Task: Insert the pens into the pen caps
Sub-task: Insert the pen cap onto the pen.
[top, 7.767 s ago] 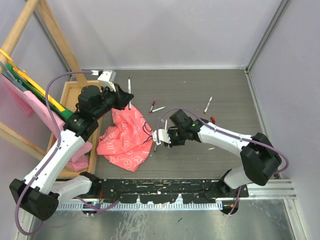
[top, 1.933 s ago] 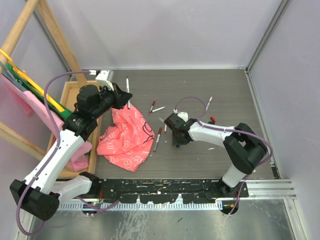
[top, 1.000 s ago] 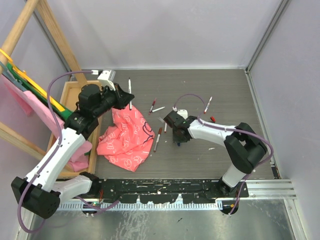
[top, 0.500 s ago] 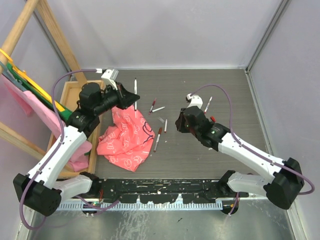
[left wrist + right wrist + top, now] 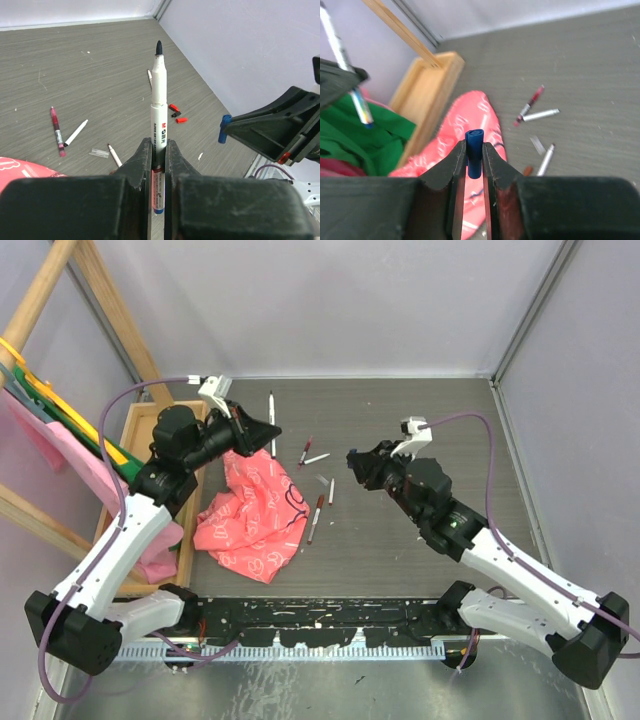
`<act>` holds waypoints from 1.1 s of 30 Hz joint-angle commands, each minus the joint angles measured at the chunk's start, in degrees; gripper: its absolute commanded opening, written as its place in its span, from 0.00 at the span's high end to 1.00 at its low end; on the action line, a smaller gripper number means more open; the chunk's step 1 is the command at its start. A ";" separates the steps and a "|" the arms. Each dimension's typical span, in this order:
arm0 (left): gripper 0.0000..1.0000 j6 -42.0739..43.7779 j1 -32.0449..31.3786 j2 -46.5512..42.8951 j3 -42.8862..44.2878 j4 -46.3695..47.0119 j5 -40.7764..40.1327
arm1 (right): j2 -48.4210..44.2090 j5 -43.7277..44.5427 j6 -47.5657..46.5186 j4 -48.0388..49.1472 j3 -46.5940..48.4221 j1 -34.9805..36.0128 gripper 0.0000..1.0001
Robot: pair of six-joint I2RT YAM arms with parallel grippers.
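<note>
My left gripper (image 5: 158, 146) is shut on a white-barrelled pen (image 5: 159, 95) whose dark tip points away from the jaws. From above, that pen (image 5: 271, 410) sticks up past the left gripper (image 5: 265, 432) near the back left. My right gripper (image 5: 474, 148) is shut on a short blue pen cap (image 5: 474, 146), open end outward, raised above the table. The two grippers face each other with a gap between them. The left wrist view shows the blue cap (image 5: 224, 129) to the right of the pen. Loose pens (image 5: 314, 517) (image 5: 317, 458) lie on the table, and red caps (image 5: 175, 107) lie further right.
A crumpled pink patterned cloth (image 5: 250, 515) lies under and between the arms. A wooden tray (image 5: 145, 430) with pink and green fabric stands at the left edge. Grey walls close the back and right sides.
My right arm has lifted off the table and swung back to the right, carrying the blue cap and turning it toward the left gripper. The left gripper has tipped its pen slightly rightward.
</note>
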 commanded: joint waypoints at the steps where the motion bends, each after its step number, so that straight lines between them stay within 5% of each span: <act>1: 1.00 0.18 0.22 -0.94 0.23 4.34 3.55 | -3.22 0.91 1.55 18.28 -2.13 -0.26 1.00; 17: 1.00 10.72 -12.42 -0.25 1.22 0.54 7.44 | -3.48 -4.05 1.30 33.58 -0.97 -0.23 1.00; 33: 1.00 12.96 -15.65 1.06 2.29 0.09 14.44 | -1.18 -8.92 4.92 37.03 1.78 -0.28 1.00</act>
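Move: The right hand holds the blue cap; the bare black tip of the upright white pen in the left fingers is about 15 cm to its left, 4 cm ahead and 14 cm higher. From the left hand the cap lies some 15 cm right, 3 cm back, 5 cm lower. On the table, 27 cm below the right hand, a red-ended pen lies 8 cm ahead and 3 cm left, a brown-capped pen level with it, 7 cm left. Keeping its pinch on the blue cap, the right hand climbs about 14 cm almost straight up, tipping its fingers upward and rolling its left side up as it lifts the cap to around the height of the pen's tip. Meanwhile the left hand, still gripping the pen tip-up, carries it nearly level some 12 cm back and to the right towards the cap, turning clockwise nearly 30 degrees until its fingers point mostly to the right. ##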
